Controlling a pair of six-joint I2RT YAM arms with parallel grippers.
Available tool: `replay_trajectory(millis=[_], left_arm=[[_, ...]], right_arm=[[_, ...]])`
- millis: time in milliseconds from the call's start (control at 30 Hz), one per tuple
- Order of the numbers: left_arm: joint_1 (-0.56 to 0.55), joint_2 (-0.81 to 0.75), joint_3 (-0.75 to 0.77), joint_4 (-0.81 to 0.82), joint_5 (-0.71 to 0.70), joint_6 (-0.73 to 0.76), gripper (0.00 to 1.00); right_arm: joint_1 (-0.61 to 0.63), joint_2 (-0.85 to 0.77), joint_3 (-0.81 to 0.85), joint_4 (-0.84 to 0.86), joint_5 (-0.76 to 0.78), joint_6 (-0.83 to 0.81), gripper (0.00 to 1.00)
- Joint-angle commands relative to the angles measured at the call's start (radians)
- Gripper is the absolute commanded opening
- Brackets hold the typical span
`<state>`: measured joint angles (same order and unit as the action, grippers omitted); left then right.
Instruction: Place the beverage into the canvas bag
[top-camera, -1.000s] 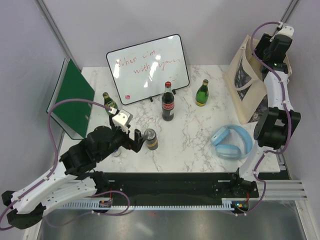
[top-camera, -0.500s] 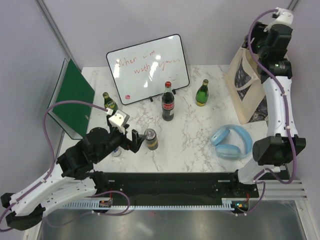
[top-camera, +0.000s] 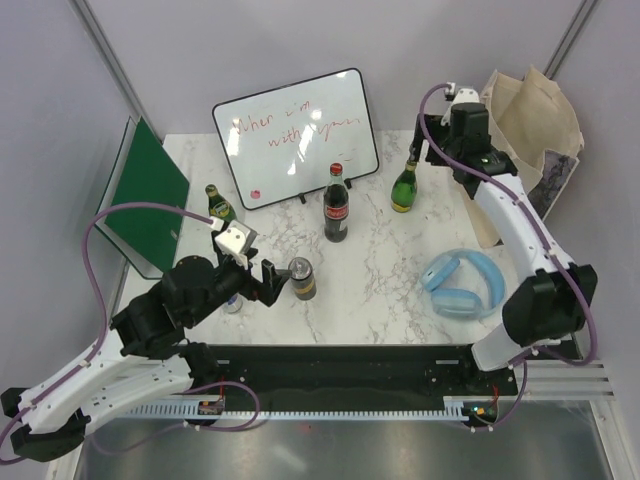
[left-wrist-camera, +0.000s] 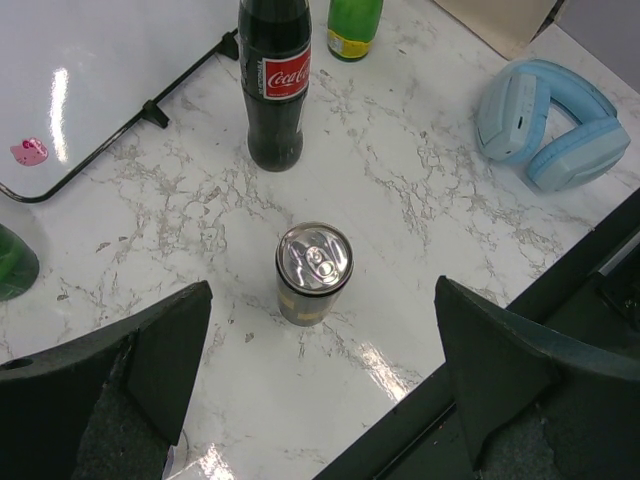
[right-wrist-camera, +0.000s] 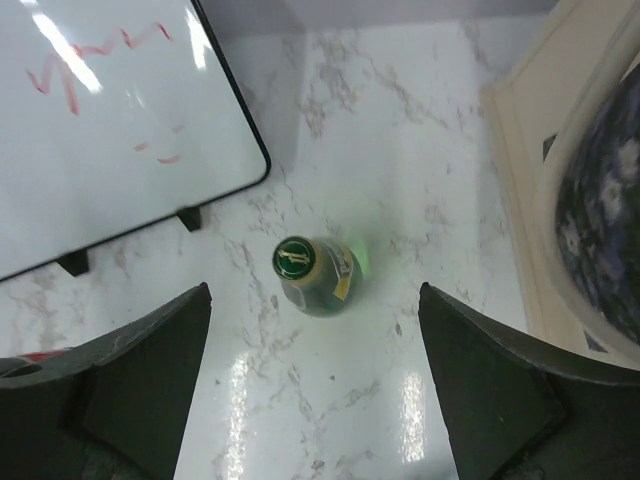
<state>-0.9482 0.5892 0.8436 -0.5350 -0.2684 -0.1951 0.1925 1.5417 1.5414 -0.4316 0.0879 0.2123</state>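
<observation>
The cream canvas bag (top-camera: 530, 118) stands at the back right, its printed panel facing right; its edge shows in the right wrist view (right-wrist-camera: 525, 160). My right gripper (top-camera: 428, 140) hangs open above a green bottle (top-camera: 404, 187), which stands upright on the table between and below the fingers (right-wrist-camera: 315, 270), untouched. My left gripper (top-camera: 270, 280) is wide open, well above the table. A silver-topped can (left-wrist-camera: 313, 272) stands just ahead of its fingertips, apart from both. A cola bottle (top-camera: 336, 205) stands mid-table. A second green bottle (top-camera: 219, 206) is at the left.
A whiteboard (top-camera: 295, 135) on a stand leans at the back centre. A green board (top-camera: 148, 195) stands at the left edge. Blue headphones (top-camera: 462, 283) lie front right, near the bag's foot. A black rail runs along the near edge.
My right arm swung from above the bag down and left to over the green bottle, and its jaws opened wider. The left arm held still.
</observation>
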Motion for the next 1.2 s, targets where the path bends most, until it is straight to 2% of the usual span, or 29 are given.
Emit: replay_trajectory(millis=[0,200,500,667,933,1167], left_arm=[[0.005,0.006,-0.003,0.046,-0.005,0.02,1.0],[0.005,0.021,-0.005,0.046,-0.006,0.022,1.0],[0.005,0.032,-0.009,0.053,0.018,0.023,1.0],[0.005,0.032,-0.008,0.049,0.008,0.026,1.0],[0.005,0.04,-0.009,0.052,0.006,0.028,1.0],[0.005,0.028,-0.009,0.052,0.006,0.026,1.0]], right_arm=[[-0.002,0.107,0.019,-0.01,-0.01,-0.024,0.92],[-0.001,0.225,0.042,0.037,-0.04,-0.027,0.85],[-0.001,0.236,-0.124,0.319,-0.027,-0.017,0.73],[0.001,0.247,-0.162,0.35,-0.004,-0.013,0.71],[0.001,0.264,-0.184,0.418,-0.014,-0.031,0.54],[0.021,0.241,-0.214,0.424,0.036,-0.039,0.48]])
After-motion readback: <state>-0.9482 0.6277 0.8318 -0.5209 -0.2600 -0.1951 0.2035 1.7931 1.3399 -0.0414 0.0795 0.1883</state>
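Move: The green bottle stands about 6 cm ahead of the right hand and 2 cm to its left, its middle some 20 cm below. From that hand, the canvas bag lies about 26 cm to the right and 10 cm ahead, and the cola bottle about 20 cm to the left and 3 cm back, both some 15 to 18 cm lower. From the left hand, the green bottle is roughly 34 cm ahead, 30 cm right and 18 cm lower. Down fast, then easing forward: the right hand drops about 13 cm in all and goes some 5 cm ahead onto the green bottle's neck. The fingers tip down about 15 degrees on the descent, then mostly level back. They close from nearly wide open to about half, one on each side of the neck just under the cap; whether they press on it yet can't be seen. ##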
